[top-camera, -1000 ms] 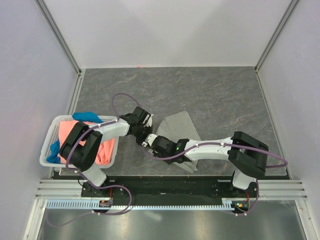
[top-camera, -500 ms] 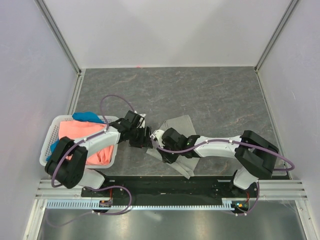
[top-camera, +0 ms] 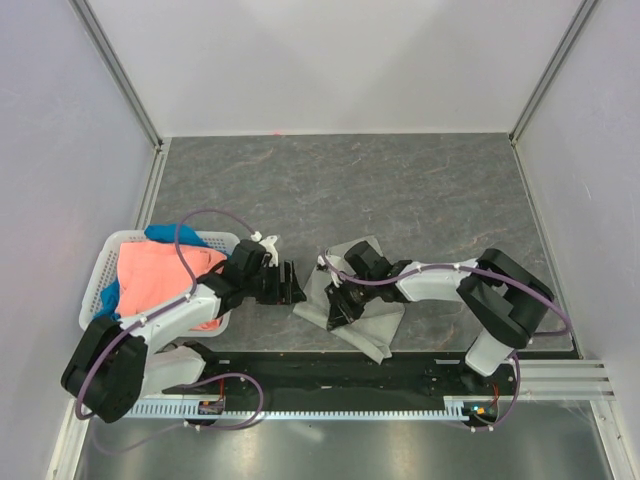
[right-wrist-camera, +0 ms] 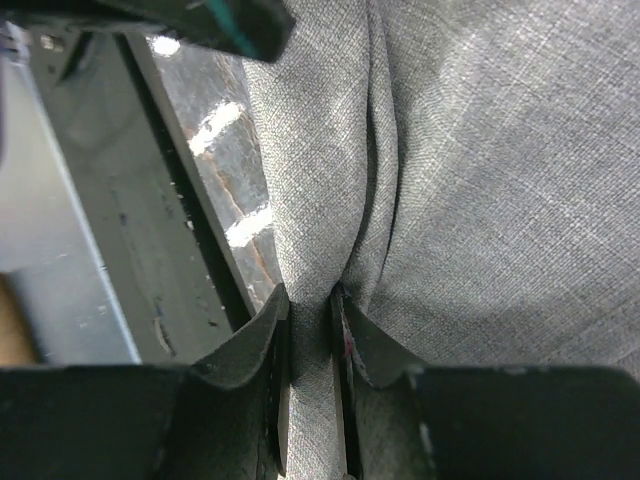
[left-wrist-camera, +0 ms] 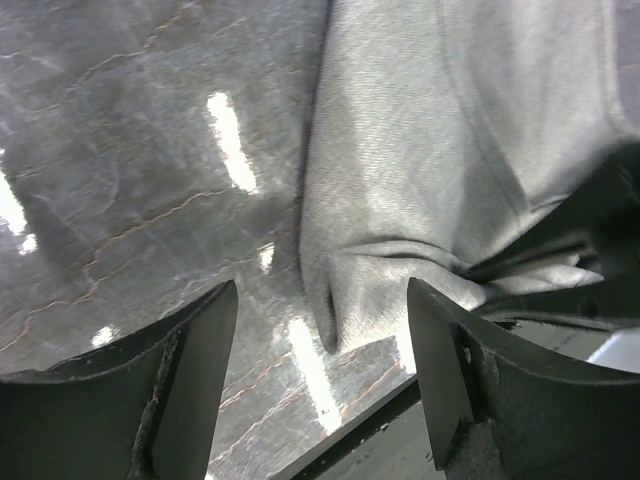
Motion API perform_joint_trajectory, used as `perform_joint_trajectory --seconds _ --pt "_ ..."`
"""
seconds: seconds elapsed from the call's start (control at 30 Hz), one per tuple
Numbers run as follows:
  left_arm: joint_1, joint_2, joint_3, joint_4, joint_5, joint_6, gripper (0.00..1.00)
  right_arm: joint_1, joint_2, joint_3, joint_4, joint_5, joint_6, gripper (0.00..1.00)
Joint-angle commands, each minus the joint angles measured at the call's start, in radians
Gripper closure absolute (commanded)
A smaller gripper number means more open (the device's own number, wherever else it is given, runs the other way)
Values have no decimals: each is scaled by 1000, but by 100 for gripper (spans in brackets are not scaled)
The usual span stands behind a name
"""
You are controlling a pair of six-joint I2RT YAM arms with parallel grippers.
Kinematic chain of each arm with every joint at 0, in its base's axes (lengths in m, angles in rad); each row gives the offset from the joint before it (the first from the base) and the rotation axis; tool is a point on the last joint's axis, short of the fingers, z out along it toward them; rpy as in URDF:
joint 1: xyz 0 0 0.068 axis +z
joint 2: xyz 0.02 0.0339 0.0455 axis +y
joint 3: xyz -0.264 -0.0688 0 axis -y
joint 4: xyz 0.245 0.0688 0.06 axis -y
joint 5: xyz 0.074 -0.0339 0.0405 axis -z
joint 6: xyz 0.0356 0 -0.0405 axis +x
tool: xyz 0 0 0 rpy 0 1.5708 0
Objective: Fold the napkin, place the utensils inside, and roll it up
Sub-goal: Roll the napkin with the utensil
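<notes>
The light grey napkin (top-camera: 372,318) lies crumpled near the table's front edge, right of centre. My right gripper (top-camera: 335,308) is shut on a raised fold of it, and the right wrist view shows the cloth (right-wrist-camera: 480,150) pinched between the fingers (right-wrist-camera: 310,335). My left gripper (top-camera: 293,283) stands open just left of the napkin. In the left wrist view, the napkin's rounded end (left-wrist-camera: 400,200) pokes in between the spread fingers (left-wrist-camera: 320,375) without touching them. The utensils are hidden.
A white basket (top-camera: 95,300) sits at the left edge, holding a coral-orange cloth (top-camera: 155,275) and a blue cloth (top-camera: 170,234). The black base rail (top-camera: 330,365) runs along the table's front edge, right beside the napkin. White walls enclose the table.
My left gripper has opened, let go of the napkin and drawn back to the left. The right gripper has shifted slightly toward the front and turned, keeping its pinch on the cloth.
</notes>
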State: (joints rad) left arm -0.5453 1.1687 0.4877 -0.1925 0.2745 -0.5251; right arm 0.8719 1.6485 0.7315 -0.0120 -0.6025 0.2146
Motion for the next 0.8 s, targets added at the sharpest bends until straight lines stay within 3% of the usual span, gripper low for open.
perform_joint_trajectory --seconds 0.0,0.53,0.77 --pt "2 -40 -46 143 49 -50 25 -69 92 -27 -40 -195 3 84" --pt "2 115 -46 300 109 -73 30 -203 286 37 -16 -368 0 87" --pt "2 227 -15 263 111 -76 50 -215 293 45 -17 -356 -4 87"
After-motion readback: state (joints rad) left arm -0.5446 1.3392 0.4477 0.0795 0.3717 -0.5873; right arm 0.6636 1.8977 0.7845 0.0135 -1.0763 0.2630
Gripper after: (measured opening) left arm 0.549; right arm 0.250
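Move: The rolled edge's loose left end, which the open left hand is after, lies about 4 cm to its right, 1 cm back and 3 cm below. The right fingers already pinch that edge roughly 10 cm right and 2 cm back of the left hand. The flat napkin's middle is some 16 cm right and 4 cm ahead of the left hand. From the right hand, the loose end lies about 6 cm left and 1 cm ahead. Keeping its pinch on the rolled edge, the right hand turns its wrist about 25 degrees, fingers swinging back towards the base, while shifting about 1.5 cm to the right and then holding there. Meanwhile the left hand moves some 3 cm right, a little down and forward, onto the roll's loose left end, its fingers starting to close around it but still well apart. ##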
